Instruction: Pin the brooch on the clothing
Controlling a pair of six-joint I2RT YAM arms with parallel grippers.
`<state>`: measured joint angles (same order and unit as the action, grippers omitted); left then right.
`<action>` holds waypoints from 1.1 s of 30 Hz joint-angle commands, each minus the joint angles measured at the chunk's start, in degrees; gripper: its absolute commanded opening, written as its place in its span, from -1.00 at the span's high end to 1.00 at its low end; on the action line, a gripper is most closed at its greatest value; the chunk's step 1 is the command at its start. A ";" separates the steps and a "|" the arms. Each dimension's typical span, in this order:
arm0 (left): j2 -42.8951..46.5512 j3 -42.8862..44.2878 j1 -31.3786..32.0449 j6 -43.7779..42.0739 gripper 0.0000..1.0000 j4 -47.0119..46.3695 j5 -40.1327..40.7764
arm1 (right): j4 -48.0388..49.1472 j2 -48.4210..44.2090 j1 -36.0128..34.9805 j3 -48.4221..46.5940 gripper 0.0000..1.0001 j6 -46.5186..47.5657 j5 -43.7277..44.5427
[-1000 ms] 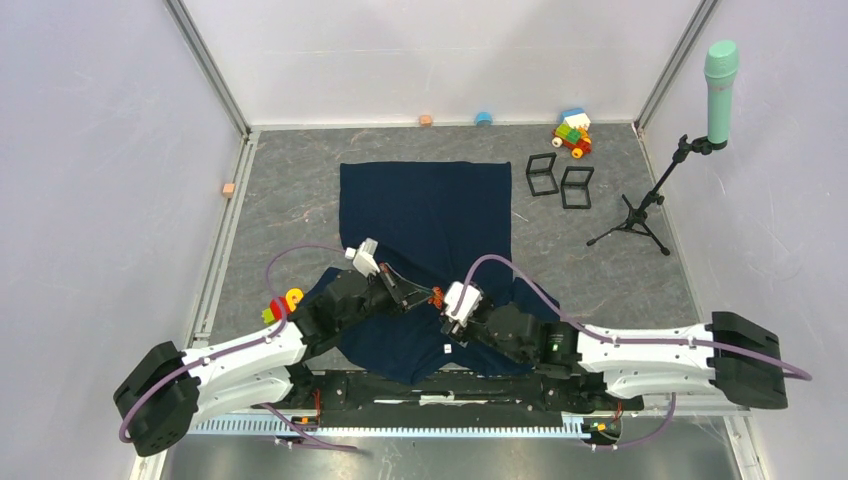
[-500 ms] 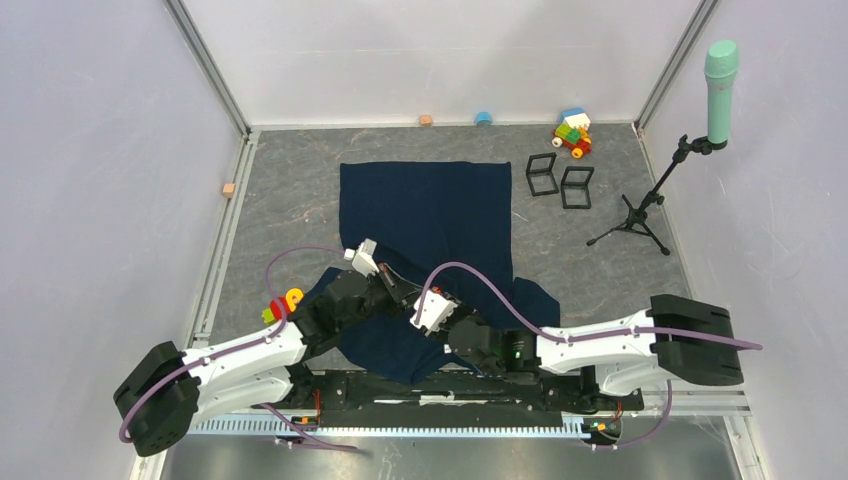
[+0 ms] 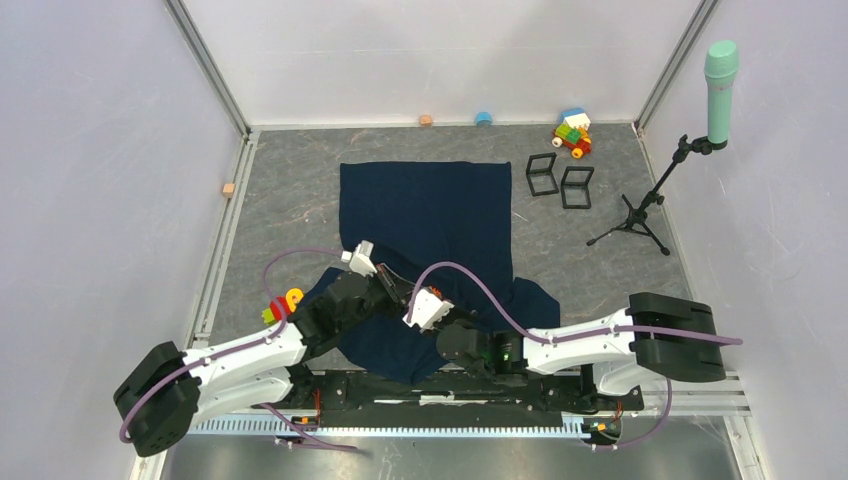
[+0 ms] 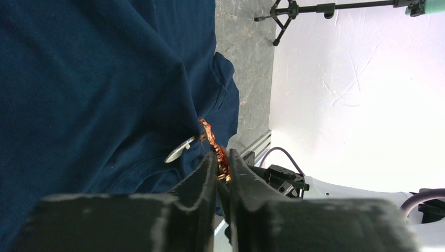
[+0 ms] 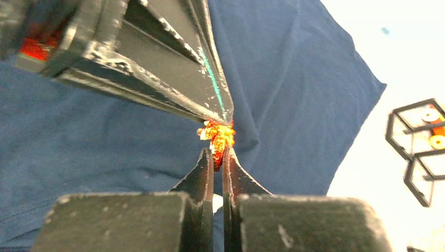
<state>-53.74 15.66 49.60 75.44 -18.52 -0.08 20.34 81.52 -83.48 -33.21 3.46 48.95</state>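
Note:
The clothing is a dark navy shirt spread flat on the grey table, bunched up at its near end. The brooch is a small orange-gold piece held just above that bunched fabric. My right gripper is shut on its lower end. My left gripper is starting to open around the brooch from the opposite side, and its fingers come in from the upper left in the right wrist view. In the top view both wrists meet over the shirt's near end and hide most of the brooch.
A white label lies on the shirt beside the brooch. Two black wire cubes, a microphone stand and a toy block car stand at the back right. A coloured toy sits beside the left arm.
The right arm has swung left to meet the left gripper, and its jaws have closed on the brooch. The left arm has barely moved.

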 commanded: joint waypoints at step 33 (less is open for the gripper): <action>6.68 9.57 6.01 -45.19 -0.37 15.98 -18.20 | -11.65 -20.64 39.04 3.91 1.00 -21.98 -95.56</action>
<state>-46.52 23.88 53.65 34.98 0.40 -14.57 9.82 60.55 -44.56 -26.22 -16.95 -34.61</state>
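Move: The brooch is nipped between both hands' fingertips, about 1 cm ahead and 1 cm right of the left hand point, and 1 cm ahead and 1 cm left of the right one, level with both. From the right hand, the white disc on the clothing lies some 4 cm back, 3 cm right and 7 cm below; the white tag is about 9 cm back, 2 cm right and 8 cm below. The left fingers let go of the brooch, spreading wide as they withdraw about 3 cm left and up, then swing back right and some 6 cm back, the wrist rolling and pointing more rightward. The right fingers keep their pinch, carrying the brooch 4 cm right and 3 cm forward, then about 6 cm back and slightly up while turning some 50 degrees counter-clockwise to point left. ##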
